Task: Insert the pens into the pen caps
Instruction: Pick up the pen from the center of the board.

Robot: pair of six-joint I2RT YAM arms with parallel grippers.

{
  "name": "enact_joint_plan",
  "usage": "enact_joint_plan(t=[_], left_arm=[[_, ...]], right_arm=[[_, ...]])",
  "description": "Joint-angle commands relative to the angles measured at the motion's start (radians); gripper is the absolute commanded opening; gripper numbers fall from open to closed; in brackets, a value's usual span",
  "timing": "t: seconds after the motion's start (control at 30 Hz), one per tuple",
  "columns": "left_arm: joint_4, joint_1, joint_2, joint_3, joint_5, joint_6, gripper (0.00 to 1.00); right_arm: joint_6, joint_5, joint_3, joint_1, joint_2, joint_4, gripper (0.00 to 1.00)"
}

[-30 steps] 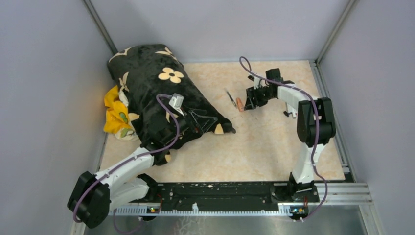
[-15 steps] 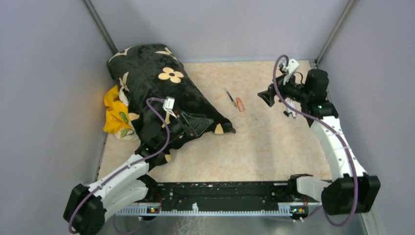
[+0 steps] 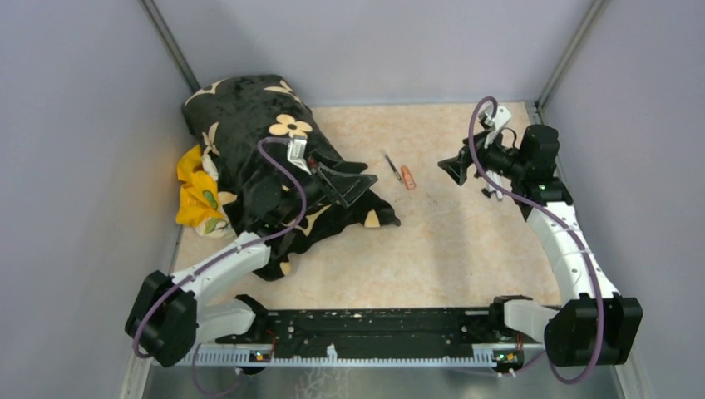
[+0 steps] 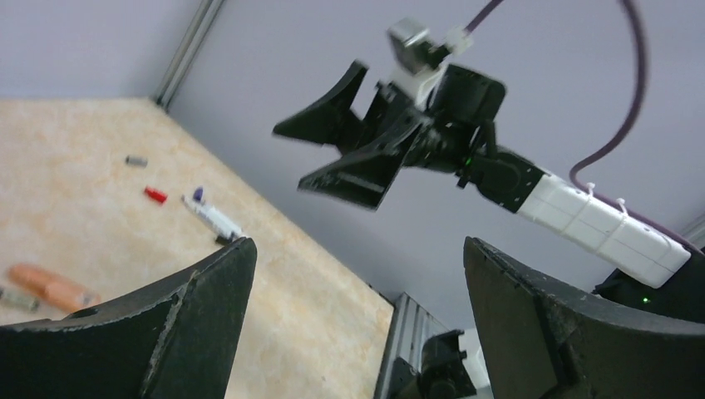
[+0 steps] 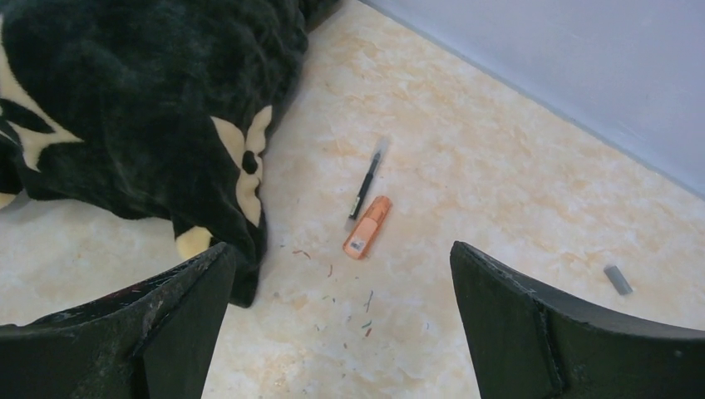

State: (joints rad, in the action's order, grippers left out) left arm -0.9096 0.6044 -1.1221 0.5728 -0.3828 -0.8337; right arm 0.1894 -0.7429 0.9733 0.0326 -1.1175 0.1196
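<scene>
An orange marker [image 3: 406, 177] and a thin dark pen [image 3: 390, 165] lie side by side on the beige table, just right of the blanket. The right wrist view shows the same marker [image 5: 367, 226] and pen [image 5: 365, 183], with a grey cap [image 5: 618, 279] far to the right. In the left wrist view a red cap [image 4: 155, 195], a grey cap [image 4: 135, 160] and a white-barrelled marker [image 4: 212, 218] lie near the back right wall. My left gripper [image 3: 353, 179] [image 4: 359, 245] hangs open and empty over the blanket's edge. My right gripper [image 3: 453, 169] [image 5: 342, 249] is open, empty, raised right of the pens.
A black blanket with cream flowers [image 3: 274, 158] [image 5: 141, 100] covers the back left, over a yellow cloth [image 3: 195, 195]. Grey walls close in the table on three sides. A metal rail [image 3: 574, 216] runs along the right edge.
The right gripper has pulled back from the orange marker, risen and opened wide; the marker stays on the table. The left gripper has lifted and swung toward the back right.
</scene>
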Motion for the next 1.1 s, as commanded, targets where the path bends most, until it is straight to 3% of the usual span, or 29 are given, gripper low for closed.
enact_joint_plan(t=[0.0,0.2,0.4,0.67,0.83,1.07], left_arm=[[-0.12,0.007,-0.12,0.159,-0.095,0.121,0.99],[-0.126,0.025,-0.404,0.51,-0.181,0.222,0.99],[0.104,0.063,-0.601,0.911,-0.244,0.428,0.99],[0.275,0.077,-0.805,1.28,-0.341,0.573,0.99],[0.082,0.047,-0.82,1.221,-0.318,0.471,0.99],[0.11,0.111,-0.829,1.095,-0.472,0.469,0.99]], right_arm=[[0.002,0.02,-0.006,-0.053,-0.04,-0.02,0.97],[-0.01,0.048,-0.01,-0.153,-0.112,-0.019,0.93],[0.035,0.137,0.0,-0.172,-0.2,0.011,0.92],[0.061,0.191,0.011,-0.188,-0.289,0.032,0.9],[0.052,0.224,0.043,-0.198,-0.365,0.048,0.83],[0.019,0.349,0.09,-0.197,-0.472,0.057,0.67]])
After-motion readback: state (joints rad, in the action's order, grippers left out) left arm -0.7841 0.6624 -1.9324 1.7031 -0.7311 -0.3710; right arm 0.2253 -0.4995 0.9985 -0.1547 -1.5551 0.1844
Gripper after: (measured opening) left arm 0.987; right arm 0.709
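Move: The white markers lie from the right hand about 17 cm to its right, 5 cm ahead and some 25 cm below. On the same table, the black cap is about 2 cm ahead and 15 cm right of that hand, the red cap 11 cm ahead and 12 right, the blue cap 10 ahead and 19 right. From the left hand the white markers lie roughly 15 cm ahead, 31 to the right and 30 below. The right hand leaves the orange marker's side and swoops down about 17 cm, carrying some 11 cm right and a little forward towards the white markers, while its wrist tips down and turns clockwise and its open fingers narrow by about a quarter, still empty. The left hand, empty and wide open, swings right and forward over the middle of the table, climbing high as its wrist tilts up some 40 degrees, then starts to sink near the end. ##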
